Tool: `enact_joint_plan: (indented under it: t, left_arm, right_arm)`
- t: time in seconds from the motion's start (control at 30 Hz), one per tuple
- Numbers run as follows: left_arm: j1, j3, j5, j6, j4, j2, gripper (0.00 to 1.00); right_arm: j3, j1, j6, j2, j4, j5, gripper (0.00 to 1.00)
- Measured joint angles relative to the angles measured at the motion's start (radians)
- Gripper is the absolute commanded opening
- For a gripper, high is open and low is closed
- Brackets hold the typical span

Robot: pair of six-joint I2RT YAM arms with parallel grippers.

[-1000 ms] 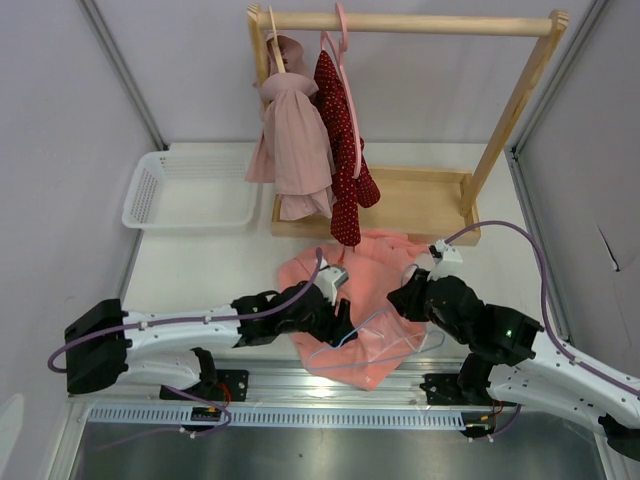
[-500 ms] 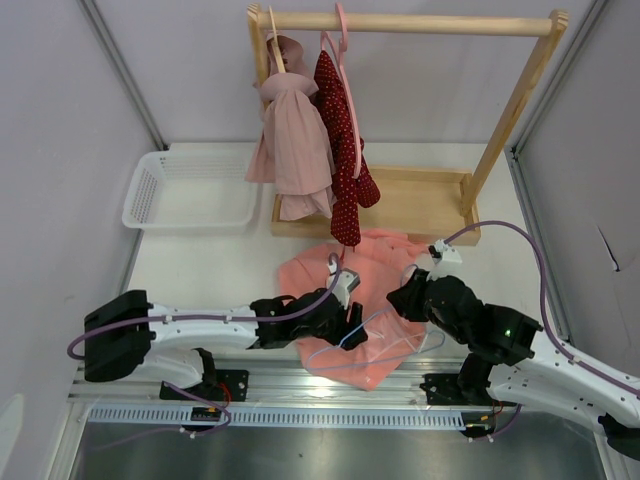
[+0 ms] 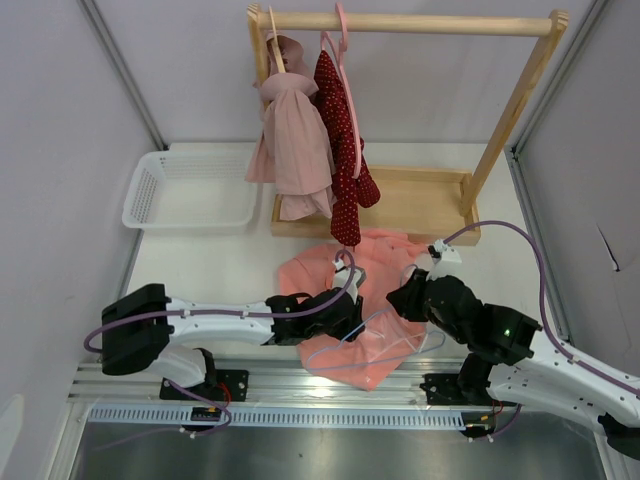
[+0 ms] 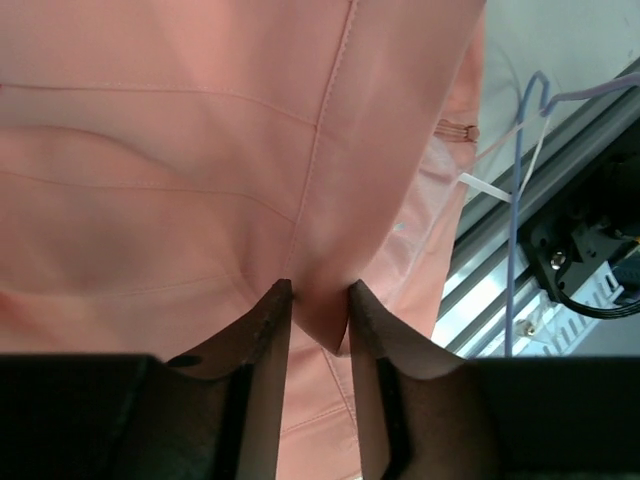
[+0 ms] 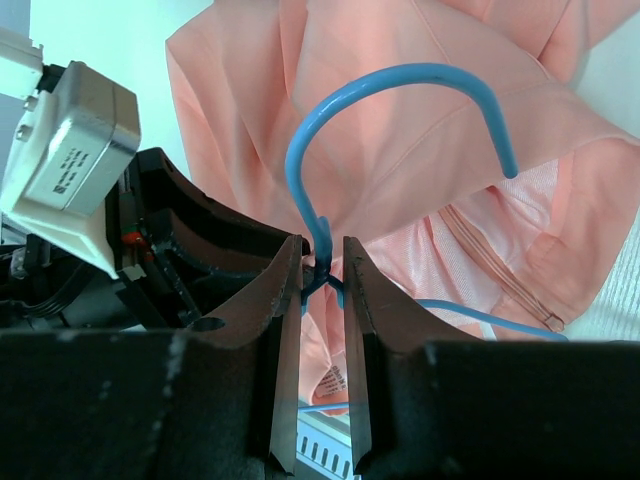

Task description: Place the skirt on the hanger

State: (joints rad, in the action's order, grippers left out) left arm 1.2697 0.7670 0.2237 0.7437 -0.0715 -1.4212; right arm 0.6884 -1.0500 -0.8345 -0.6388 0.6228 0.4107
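Observation:
The salmon-pink skirt (image 3: 375, 262) lies crumpled on the table in front of the rack, between my two arms. My left gripper (image 3: 350, 318) rests on the skirt's middle. In the left wrist view its fingers (image 4: 318, 290) are closing on a raised fold of the skirt (image 4: 200, 150). The light-blue wire hanger (image 5: 400, 72) lies over the skirt (image 5: 400, 180), its hook pointing away from me. My right gripper (image 5: 322, 245) is shut on the hanger's twisted neck just below the hook. In the top view that gripper (image 3: 405, 295) sits at the skirt's right edge.
A wooden clothes rack (image 3: 520, 90) stands at the back, with a pale pink garment (image 3: 295, 140), a dark red dotted garment (image 3: 340, 150) and a pink hanger (image 3: 345, 30) on it. A white basket (image 3: 190, 190) sits back left. A metal rail (image 3: 330, 385) borders the near edge.
My left gripper has moved to the right across the skirt and is closing on a fold of its fabric. The right arm and the hanger have not moved.

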Motion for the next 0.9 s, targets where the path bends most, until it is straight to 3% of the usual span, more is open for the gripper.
enact_joint_plan:
  t: [0.17,0.27,0.5,0.9]
  left_arm:
    - [0.000,0.002,0.010,0.001,-0.016,-0.014,0.18]
    - [0.000,0.001,0.011,0.007,-0.024,-0.014,0.00]
    - [-0.032,-0.061,0.010,0.019,-0.024,0.018,0.00]
    - [-0.138,-0.230,0.010,0.059,-0.057,0.225,0.00]
  right_arm:
    - [0.000,0.000,0.000,-0.008,0.000,0.000,0.00]
    - [0.000,0.000,0.000,-0.016,-0.002,0.000,0.00]
    - [0.000,0.000,0.009,-0.050,-0.008,0.013,0.00]
    - [0.019,0.026,0.071,-0.172,-0.024,0.069,0.00]
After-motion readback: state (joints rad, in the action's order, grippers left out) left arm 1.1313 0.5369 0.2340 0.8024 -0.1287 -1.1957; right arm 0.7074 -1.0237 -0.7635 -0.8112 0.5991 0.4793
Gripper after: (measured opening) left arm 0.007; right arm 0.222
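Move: The skirt's upper edge already lies between the left hand's half-open fingertips, about 1 cm below the hand point. From that hand, the hanger's neck is some 8 cm right, 2 cm ahead and 9 cm higher; the hanger's left shoulder end is about 9 cm left and 5 cm back. For the right hand, which already holds the hanger's neck, that skirt edge lies about 8 cm left, 2 cm back and 10 cm below. Left fingers shut on the skirt edge and draw it some 8 cm left; right lowers the hanger forward. ##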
